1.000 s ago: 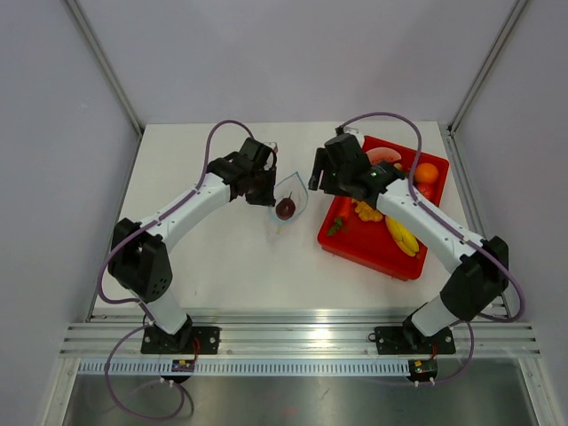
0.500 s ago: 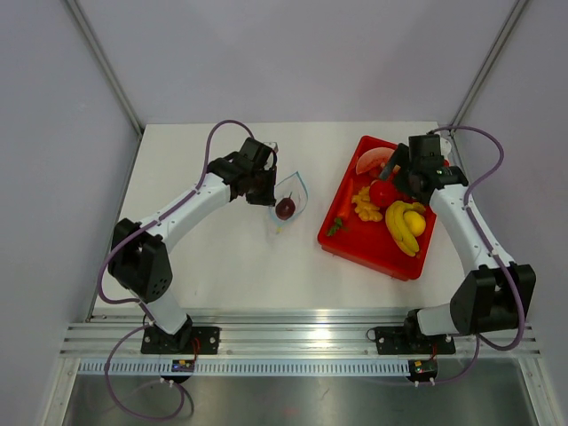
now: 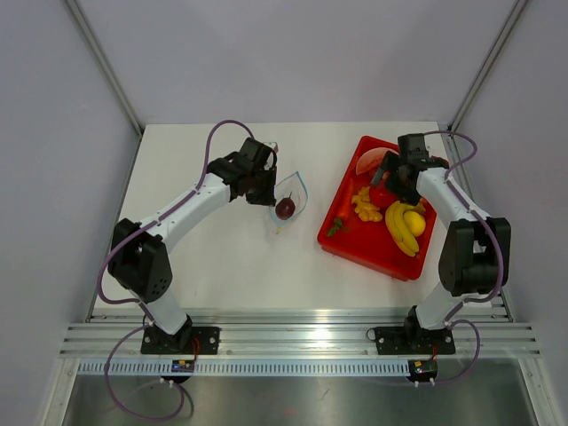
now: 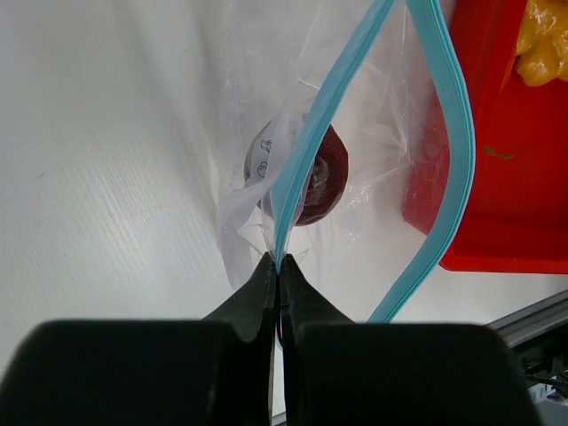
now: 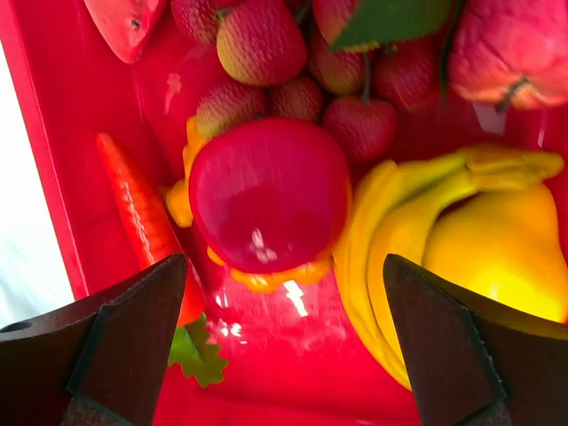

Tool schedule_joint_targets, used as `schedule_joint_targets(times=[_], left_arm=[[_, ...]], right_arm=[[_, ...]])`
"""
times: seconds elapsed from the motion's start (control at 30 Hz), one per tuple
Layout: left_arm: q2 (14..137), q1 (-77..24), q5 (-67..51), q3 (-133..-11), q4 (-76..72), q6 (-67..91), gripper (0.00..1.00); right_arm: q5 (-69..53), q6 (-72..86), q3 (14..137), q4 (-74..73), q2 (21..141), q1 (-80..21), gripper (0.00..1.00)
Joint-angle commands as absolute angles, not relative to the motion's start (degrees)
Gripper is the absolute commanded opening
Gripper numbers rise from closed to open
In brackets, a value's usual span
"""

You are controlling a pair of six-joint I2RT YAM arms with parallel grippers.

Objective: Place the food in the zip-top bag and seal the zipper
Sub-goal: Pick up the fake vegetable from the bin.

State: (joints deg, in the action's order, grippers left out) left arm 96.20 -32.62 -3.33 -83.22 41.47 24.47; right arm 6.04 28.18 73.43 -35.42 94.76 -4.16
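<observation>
The clear zip-top bag point(image 3: 290, 197) point(image 4: 373, 98) lies on the white table with its mouth gaping. Its light blue zipper point(image 4: 446, 115) curves in two strips. My left gripper point(image 3: 266, 190) point(image 4: 278, 259) is shut on the near end of the zipper strip. A dark purple round fruit point(image 3: 286, 209) point(image 4: 324, 177) sits inside the bag. My right gripper point(image 3: 389, 183) point(image 5: 284, 266) hangs open over the red tray, fingers wide apart and holding nothing. The glossy red tomato-like fruit point(image 5: 269, 195) lies just ahead of and between its fingertips.
The red tray point(image 3: 373, 248) at the right holds a banana point(image 3: 401, 232) point(image 5: 399, 231), a yellow fruit point(image 5: 497, 240), a carrot point(image 5: 133, 204), strawberries point(image 5: 257, 40) and a watermelon slice point(image 3: 368, 161). Aluminium rails run along the table's near edge.
My right arm swung from beside the bag to over the tray, its jaws spreading wide, and settled above the red fruit. The left gripper and bag stayed put.
</observation>
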Motion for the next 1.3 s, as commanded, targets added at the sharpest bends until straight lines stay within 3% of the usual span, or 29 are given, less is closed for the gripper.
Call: schedule_joint_targets(times=[0.0, 0.27, 0.53, 0.6, 1.0, 1.27], left_arm=[[95.54, -32.52, -4.83, -85.34, 39.73, 24.52, 0.0], [95.71, -32.52, -4.92, -85.25, 39.81, 24.43, 0.0], [95.62, -32.52, -5.53, -85.43, 39.55, 24.7, 0.0], [95.54, -32.52, -5.62, -85.34, 39.38, 24.79, 0.0], [95.54, -32.52, -6.42, -84.99, 39.29, 24.79, 0.0], [95.8, -32.52, -6.68, -85.25, 39.11, 24.79, 0.0]], right_arm=[[3.52, 26.11, 76.9, -31.65, 97.37, -3.43, 0.99], [2.81, 25.14, 79.89, -31.38, 102.83, -3.34, 0.99], [3.08, 25.22, 78.14, -31.46, 97.57, -3.43, 0.65], [2.9, 25.22, 77.43, -31.9, 95.99, -3.43, 0.61], [-3.34, 26.89, 72.25, -32.78, 82.72, -5.0, 0.57], [-1.14, 31.64, 77.25, -32.79, 79.81, -23.63, 0.57]])
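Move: Just under the right hand's open fingers sits the red apple in the bin, about 3 cm ahead and 3 cm lower. From the hand, the yellow cluster is some 5 cm left, level fore and aft; the carrot about 10 cm left and 1 cm back; the bananas roughly 7 cm back and 5 cm right, all about 5 cm down. The apple is some 31 cm right, 7 cm ahead and 7 cm below the left hand. Reaching forward and down about 3 cm each, the right hand sets its open fingers around the apple and pinches it between them. It then lifts about 12 cm and swings as far to the left, drawing back some 6 cm towards the bag, turning counter-clockwise and tipping the fingers a little forward. The left hand still pinches the bag's edge, practically in place. ##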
